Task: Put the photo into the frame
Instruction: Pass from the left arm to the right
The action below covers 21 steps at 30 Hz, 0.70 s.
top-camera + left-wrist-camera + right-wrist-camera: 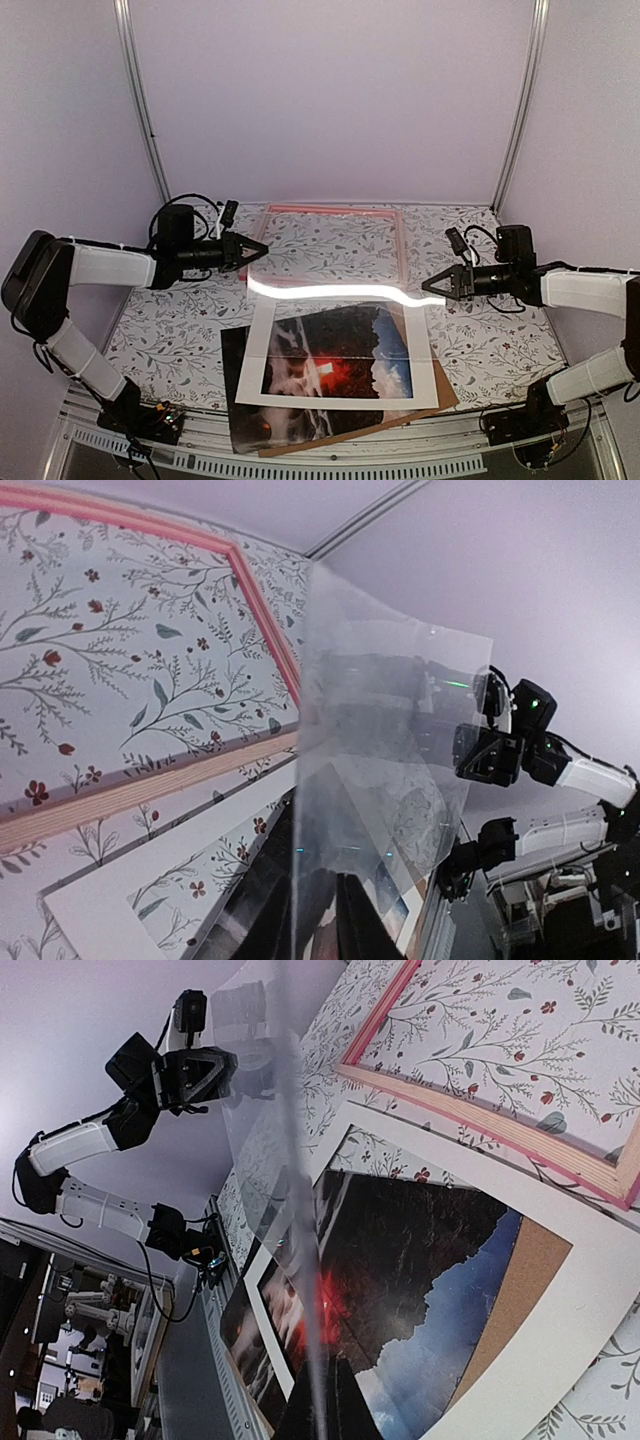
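A clear sheet [330, 290] hangs in the air between both arms. My left gripper [262, 247] is slightly open at its left edge and my right gripper [425, 288] is shut on its right edge. In the left wrist view the clear sheet [390, 740] shows its broad face, stretching away toward the right gripper. The right wrist view shows the sheet edge-on between the dark fingers of the right gripper [335, 1360]. The photo [335, 360] lies flat below, near the front edge, under a white mat [345, 398]. The pink frame [335, 212] lies farther back on the table, with nothing in it.
A brown backing board [445, 395] lies under the photo and mat, jutting out at the right. The floral tablecloth [480, 345] covers the table. Metal posts [145, 100] rise at the back corners. The table's front rail [330, 455] runs just below the photo.
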Tool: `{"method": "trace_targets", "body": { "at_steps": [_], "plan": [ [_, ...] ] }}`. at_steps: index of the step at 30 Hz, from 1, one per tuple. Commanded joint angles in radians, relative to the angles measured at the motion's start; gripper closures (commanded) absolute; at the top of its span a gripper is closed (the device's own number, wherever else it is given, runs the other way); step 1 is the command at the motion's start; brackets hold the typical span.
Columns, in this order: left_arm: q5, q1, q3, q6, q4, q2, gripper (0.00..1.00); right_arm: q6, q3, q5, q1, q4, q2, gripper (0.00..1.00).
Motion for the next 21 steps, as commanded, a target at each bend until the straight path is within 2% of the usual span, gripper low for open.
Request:
{"method": "trace_targets", "body": {
  "at_steps": [1, 6, 12, 15, 19, 21],
  "plan": [
    [-0.026, 0.029, 0.053, 0.017, -0.086, 0.035, 0.78, 0.036, 0.067, -0.063, -0.022, -0.009, 0.012, 1.0],
    [-0.067, 0.051, 0.104, 0.027, -0.162, 0.076, 0.6, 0.09, 0.121, -0.123, -0.032, -0.007, 0.04, 1.0],
    [-0.079, 0.086, 0.145, 0.019, -0.203, 0.113, 0.46, 0.076, 0.199, -0.168, -0.037, -0.074, 0.071, 1.0],
    [-0.09, 0.1, 0.161, 0.019, -0.21, 0.117, 0.35, 0.056, 0.219, -0.182, -0.039, -0.1, 0.09, 1.0],
    [-0.129, 0.127, 0.192, 0.033, -0.251, 0.126, 0.27, 0.058, 0.239, -0.188, -0.047, -0.107, 0.105, 1.0],
    [-0.169, 0.139, 0.228, 0.058, -0.302, 0.14, 0.2, 0.064, 0.25, -0.192, -0.055, -0.107, 0.116, 1.0]
  ]
}}
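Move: The clear sheet spans the gap between the hands, gripped at both short ends: its middle lies about 17 cm to the left hand's right, 3 cm nearer the base and 3 cm lower. From the right hand that middle is some 17 cm left, 5 cm ahead and 1 cm lower. The empty frame's middle lies about 25 cm ahead of the right hand, 20 cm left and 14 cm below; the mat over the photo is 7 cm back, 18 cm left and 15 cm below. Forward and outward to its left, sinking slightly, the left hand backs off the clear sheet by some 8 cm, its fingers spreading from nearly shut to mostly open and swinging about 10 degrees counter-clockwise. Meanwhile the right hand rises about 5 cm and eases a little forward, still pinching the sheet's right end. ##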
